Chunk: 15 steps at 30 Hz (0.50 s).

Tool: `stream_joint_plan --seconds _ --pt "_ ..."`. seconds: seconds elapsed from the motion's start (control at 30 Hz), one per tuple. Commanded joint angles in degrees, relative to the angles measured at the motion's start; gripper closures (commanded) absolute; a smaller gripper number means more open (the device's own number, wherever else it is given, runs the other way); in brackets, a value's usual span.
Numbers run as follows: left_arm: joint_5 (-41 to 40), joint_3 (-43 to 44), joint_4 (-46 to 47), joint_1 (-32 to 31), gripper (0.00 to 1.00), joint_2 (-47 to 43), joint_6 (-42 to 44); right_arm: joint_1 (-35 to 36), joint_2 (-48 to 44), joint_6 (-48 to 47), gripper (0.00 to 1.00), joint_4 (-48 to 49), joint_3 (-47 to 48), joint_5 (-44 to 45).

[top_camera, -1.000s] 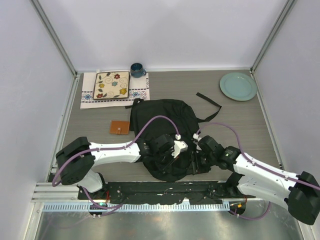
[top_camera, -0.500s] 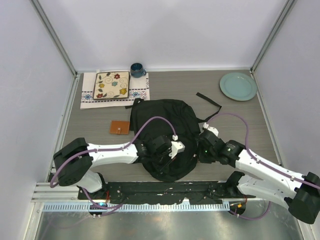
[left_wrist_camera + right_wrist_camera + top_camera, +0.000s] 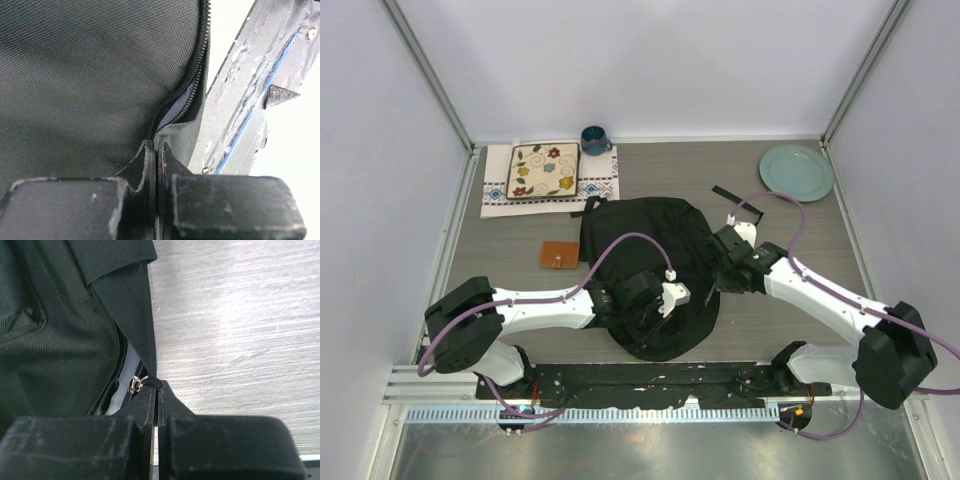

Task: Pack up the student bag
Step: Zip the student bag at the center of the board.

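The student bag point(image 3: 645, 240) is a large black backpack lying flat mid-table, its rounded end toward the arms. My left gripper point(image 3: 658, 312) rests on its near part, shut on a fold of fabric point(image 3: 172, 135) beside the zipper point(image 3: 197, 75). My right gripper point(image 3: 718, 283) is at the bag's right edge, shut on the black zipper pull point(image 3: 154, 382) just behind the metal slider point(image 3: 134, 384). Through the parted zipper a pale lining point(image 3: 127, 365) shows. In the wrist views both grippers, left point(image 3: 155, 146) and right point(image 3: 156, 388), have their jaws pressed together.
A loose black strap point(image 3: 738, 205) trails off the bag's far right. A small brown wallet point(image 3: 558, 255) lies left of the bag. At the back stand a patterned square plate point(image 3: 543, 170) on a cloth, a blue mug point(image 3: 595, 140) and a pale green plate point(image 3: 796, 172).
My right gripper shut on the zipper pull, then travelled from the bag's near end up along its right edge. The left gripper kept its hold in place.
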Motion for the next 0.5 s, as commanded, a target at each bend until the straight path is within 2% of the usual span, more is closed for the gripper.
stream_joint_plan --seconds 0.0,0.13,0.3,0.33,0.4,0.43,0.47 --pt "0.68 -1.48 -3.04 -0.64 1.0 -1.05 0.28 -3.39 3.81 -7.3 1.0 5.03 6.48 7.69" --pt "0.86 -1.49 -2.95 -0.73 1.0 -1.23 0.45 -5.06 6.89 -10.73 1.0 8.71 7.81 5.41" --pt "-0.81 0.88 -2.77 -0.64 0.99 -2.37 -0.86 -5.42 7.69 -10.66 1.0 12.76 5.98 -3.82" --pt "-2.38 1.58 -2.25 -0.64 0.9 -2.89 -1.56 -5.42 7.08 -10.3 1.0 13.2 4.92 -5.04" --pt "-4.67 3.87 -0.41 -0.55 0.83 -4.48 -3.85 -5.15 4.46 -9.07 1.0 13.64 1.51 -7.94" --pt "-5.98 4.66 0.47 -0.47 0.67 -4.83 -4.29 -4.98 3.39 -7.85 1.0 14.17 0.18 -8.83" --pt "-6.6 6.23 2.74 -0.38 0.57 -5.18 -4.9 -4.45 2.34 -7.23 1.0 14.35 -1.14 -9.53"
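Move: The right fingers hold the cord of the zip pull, its slider about 2 cm to their left and 1 cm ahead. From there the zipper runs towards the corner of the bag's side flap, about 10 cm ahead of this hand, 5 cm left and slightly lower. The loose strap lies some 24 cm ahead and 7 cm right. The left hand pinches the bag's near edge at the zip; that flap corner lies roughly 24 cm ahead and 12 cm right of it. Forward and level, then bending left as it slows, the right hand draws the pinched zip pull about 4 cm farther out towards the flap corner, ending some 1.5 cm to the left. The left hand keeps its pinch on the near edge nearly still, then at the end opens its fingers, lets the fabric go and rises about 1.5 cm. ##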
